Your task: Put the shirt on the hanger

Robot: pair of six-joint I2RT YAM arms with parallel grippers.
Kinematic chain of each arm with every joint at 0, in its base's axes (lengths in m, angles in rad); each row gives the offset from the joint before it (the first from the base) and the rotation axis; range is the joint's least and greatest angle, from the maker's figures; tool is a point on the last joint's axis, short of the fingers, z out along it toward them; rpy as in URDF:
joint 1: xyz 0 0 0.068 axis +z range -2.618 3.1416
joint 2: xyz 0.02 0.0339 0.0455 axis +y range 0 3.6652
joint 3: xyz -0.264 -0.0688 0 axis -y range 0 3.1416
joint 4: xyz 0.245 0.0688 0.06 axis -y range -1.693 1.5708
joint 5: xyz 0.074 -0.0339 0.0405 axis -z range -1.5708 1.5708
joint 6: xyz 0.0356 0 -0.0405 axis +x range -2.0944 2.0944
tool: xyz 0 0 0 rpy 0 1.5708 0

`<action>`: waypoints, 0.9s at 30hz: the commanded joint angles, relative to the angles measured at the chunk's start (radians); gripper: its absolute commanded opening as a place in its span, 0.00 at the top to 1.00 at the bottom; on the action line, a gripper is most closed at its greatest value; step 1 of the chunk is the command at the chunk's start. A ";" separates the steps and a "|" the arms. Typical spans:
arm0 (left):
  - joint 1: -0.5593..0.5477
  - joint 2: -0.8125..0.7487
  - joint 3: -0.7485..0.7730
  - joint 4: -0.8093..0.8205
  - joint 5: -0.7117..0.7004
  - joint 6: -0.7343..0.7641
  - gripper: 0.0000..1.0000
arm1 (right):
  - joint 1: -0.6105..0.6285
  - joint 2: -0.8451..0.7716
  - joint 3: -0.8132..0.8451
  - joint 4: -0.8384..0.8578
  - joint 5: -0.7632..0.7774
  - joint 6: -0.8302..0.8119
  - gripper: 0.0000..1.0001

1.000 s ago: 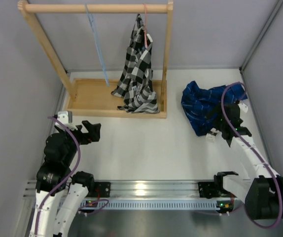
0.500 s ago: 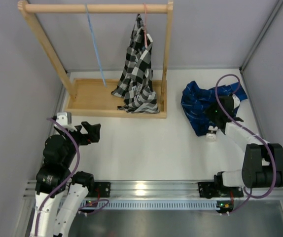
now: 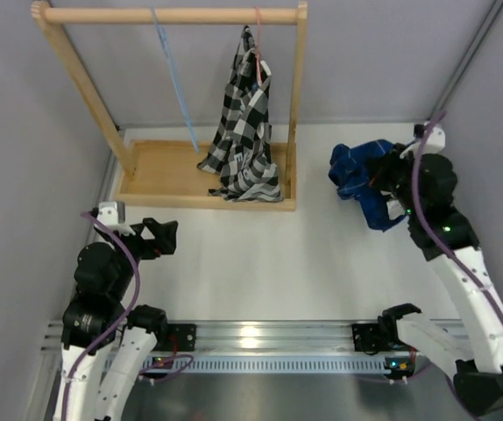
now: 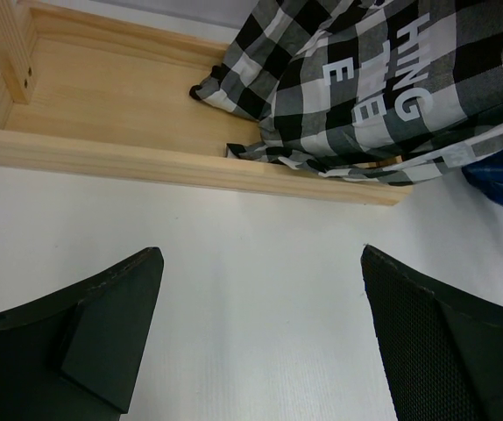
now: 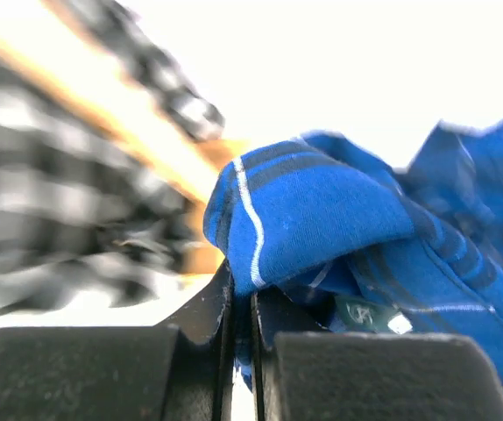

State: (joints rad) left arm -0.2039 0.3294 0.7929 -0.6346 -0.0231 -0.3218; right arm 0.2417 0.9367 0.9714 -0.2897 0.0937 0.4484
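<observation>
The dark blue plaid shirt hangs bunched at the right of the table, lifted at one fold. My right gripper is shut on that fold; the wrist view shows blue cloth pinched between the closed fingers. The light-blue hanger hangs from the wooden rail at the back left. My left gripper stands open over bare table at the near left, its fingers wide apart with nothing between them.
A black-and-white checked shirt hangs on a pink-red hanger from the same rail, draping into the rack's wooden base tray. Grey walls close in on three sides. A metal rail runs along the near edge.
My right gripper closed on the blue shirt and rose toward the back right, pulling the cloth up into a tighter bunch. The left arm stayed put.
</observation>
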 commanded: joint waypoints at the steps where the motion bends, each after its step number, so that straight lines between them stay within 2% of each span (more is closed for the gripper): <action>1: -0.003 -0.020 0.048 0.055 -0.014 0.012 0.02 | 0.050 -0.090 0.319 -0.268 -0.069 -0.131 1.00; 3: -0.003 -0.021 0.077 0.055 -0.014 0.018 0.02 | 0.059 -0.082 0.532 -0.445 -0.162 -0.155 1.00; 7: -0.003 -0.010 0.204 0.052 0.006 0.036 0.02 | 0.059 -0.035 0.850 -0.679 -0.337 -0.204 1.00; 11: -0.003 0.017 0.374 0.033 0.018 0.061 0.02 | 0.059 0.010 1.009 -0.770 -0.587 -0.186 1.00; 15: -0.003 0.048 0.411 0.033 0.110 0.029 0.02 | 0.057 0.008 1.029 -0.732 -0.721 -0.162 1.00; 16: -0.003 0.062 0.404 0.036 0.148 -0.015 0.02 | 0.059 0.005 1.011 -0.732 -0.726 -0.168 1.00; 18: -0.002 0.079 0.329 0.070 0.323 -0.066 0.02 | 0.057 -0.016 0.939 -0.720 -0.668 -0.177 1.00; 20: 0.000 0.088 0.228 0.190 0.507 -0.165 0.02 | 0.057 -0.096 0.688 -0.616 -0.608 -0.148 1.00; 21: 0.000 0.085 0.169 0.237 0.543 -0.201 0.02 | 0.059 -0.122 0.488 -0.568 -0.601 -0.140 1.00; 22: 0.000 0.083 0.053 0.280 0.570 -0.242 0.02 | 0.059 -0.168 0.395 -0.519 -0.600 -0.116 1.00; 25: -0.003 0.088 -0.155 0.435 0.634 -0.371 0.02 | 0.059 -0.191 0.107 -0.395 -0.591 -0.122 1.00; 27: -0.024 0.103 -0.237 0.518 0.618 -0.402 0.02 | 0.057 -0.193 -0.017 -0.336 -0.589 -0.138 1.00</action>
State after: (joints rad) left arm -0.2066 0.4267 0.6514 -0.3138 0.4915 -0.5880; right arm 0.2928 0.7670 1.0939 -0.7895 -0.5014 0.3153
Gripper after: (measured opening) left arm 0.983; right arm 0.019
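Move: The blue shirt already hangs bunched from the right fingers, its middle about 10 cm below and 2 cm left; the bare table it is taken to is roughly 16 cm back, 14 cm left and 21 cm below. The checked shirt hangs some 35 cm left of that hand, 8 cm farther out, about level in height. From the empty left hand the blue shirt is about 57 cm right, 13 cm ahead and 9 cm lower; the rack base is 20 cm ahead, 8 cm right and 19 cm lower. Still pinching the blue shirt, the right hand whips it some 27 cm up and 22 cm back, then swings down to its starting height, drifting left and slightly forward again, turned about 40 degrees counter-clockwise. The left, fingers open, lifts and draws back, then drops to its first height, ending 10 cm right, towards the shirt, turned clockwise. ##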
